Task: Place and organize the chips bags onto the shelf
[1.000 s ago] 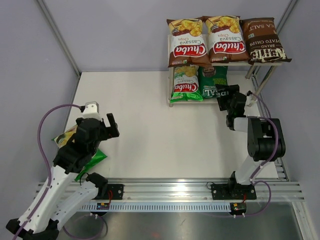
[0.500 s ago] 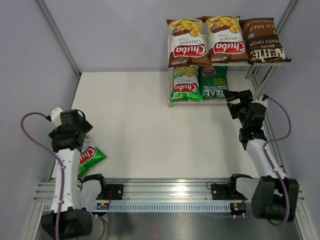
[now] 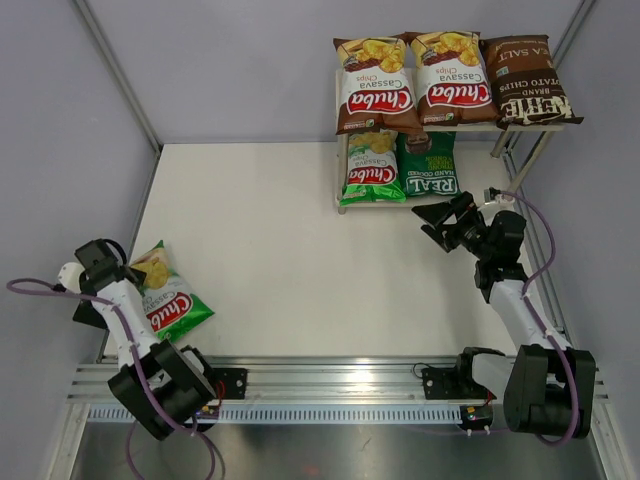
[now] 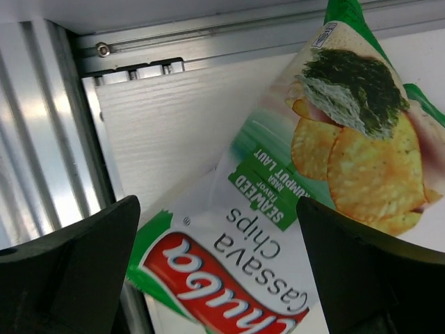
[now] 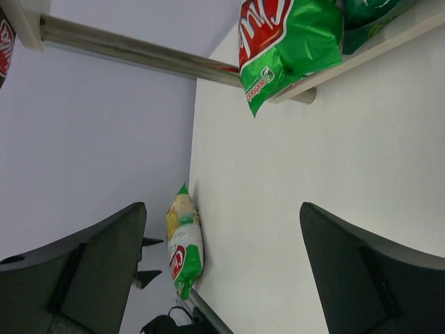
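Note:
The shelf (image 3: 515,125) stands at the back right. Its top board carries two brown Chuba chips bags (image 3: 375,85) (image 3: 452,80) and a dark-brown Kettle bag (image 3: 530,82). On its lower board (image 5: 361,52) lie a light-green Chuba bag (image 3: 372,168) (image 5: 285,42) and a dark-green REAL bag (image 3: 428,165). Another light-green Chuba bag (image 3: 165,295) (image 4: 292,209) (image 5: 184,250) lies flat at the table's left edge. My left gripper (image 3: 100,275) (image 4: 219,278) hovers open beside and over it, holding nothing. My right gripper (image 3: 432,225) (image 5: 222,278) is open and empty, in front of the shelf, pointing left.
A metal rail (image 3: 340,380) with both arm bases runs along the near edge. Grey walls and a frame post (image 3: 115,70) close in the left and back. The shelf's silver leg (image 5: 139,49) crosses the right wrist view. A purple cable (image 3: 40,290) loops left of the left arm.
The left arm swung back to the table's left edge, uncovering the light-green bag. The right gripper drew back from the REAL bag on the lower board and turned left.

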### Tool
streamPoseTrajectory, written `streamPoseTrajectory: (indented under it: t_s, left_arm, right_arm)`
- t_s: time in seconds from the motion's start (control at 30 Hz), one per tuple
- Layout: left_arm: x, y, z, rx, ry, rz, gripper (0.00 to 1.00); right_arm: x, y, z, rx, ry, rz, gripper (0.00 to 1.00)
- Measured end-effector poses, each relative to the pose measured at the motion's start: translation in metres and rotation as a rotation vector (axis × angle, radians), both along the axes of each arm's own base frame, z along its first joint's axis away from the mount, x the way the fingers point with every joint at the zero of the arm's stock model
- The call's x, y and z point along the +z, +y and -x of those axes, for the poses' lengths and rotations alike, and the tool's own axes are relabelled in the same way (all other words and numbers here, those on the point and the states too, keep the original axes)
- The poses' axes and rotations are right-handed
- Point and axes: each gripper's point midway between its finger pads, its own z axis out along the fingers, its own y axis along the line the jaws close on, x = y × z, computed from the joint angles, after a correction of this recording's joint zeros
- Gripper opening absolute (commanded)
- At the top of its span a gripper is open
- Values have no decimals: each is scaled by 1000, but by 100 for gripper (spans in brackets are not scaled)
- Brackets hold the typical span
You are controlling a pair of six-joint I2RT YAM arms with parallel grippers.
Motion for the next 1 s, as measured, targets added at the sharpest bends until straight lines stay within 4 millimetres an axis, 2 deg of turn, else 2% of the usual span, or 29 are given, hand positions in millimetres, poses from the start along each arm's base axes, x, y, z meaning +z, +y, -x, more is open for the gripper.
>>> streamPoseTrajectory:
  t_s: [0.17,0.3,0.43,0.6,0.8,0.87,1.0]
  left_arm:
    - [-42,-10,-14,-11,-81,81,99]
    - [-49,-18,-35,-27,-280,69,99]
    - [-55,-35,-50,-42,-461,76,99]
    - [-63,-88,-77,-160,-600,165,99]
    - [-62,-163,-108,-387,-608,320,99]
    - [-59,-177,-114,-437,-601,356,99]
    - [-44,-186,-122,-501,-614,371,99]
  right_arm:
    - [6,9,7,78,-33,-7,99]
    - [10,13,10,105,-53,-6,99]
    - [14,14,13,115,-72,-1,100]
    - [14,14,13,120,-78,3,99]
    - [13,14,13,122,-82,16,99]
    - [11,14,13,123,-80,21,99]
    - [7,14,13,127,-72,30,100]
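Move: Just off the left edge of the last green cassava chips bag, the left hand is poised with its fingers open: the bag's middle lies about 7 cm to its right, some 4 cm farther out and roughly 7 cm below. The table's front-left corner is about 9 cm back and 4 cm left of this hand. From the right hand the same bag lies about 49 cm left, 14 cm back and 17 cm lower. Dipping some 5 cm beside the bag, the left hand then sweeps about 19 cm right and 12 cm forward, bringing its wide-open fingers against the bag's left side and pushing the bag inward. Meanwhile the wrist swings round clockwise and tips up, from pointing left-down to forward-down, and the hand rises slightly at the end. ##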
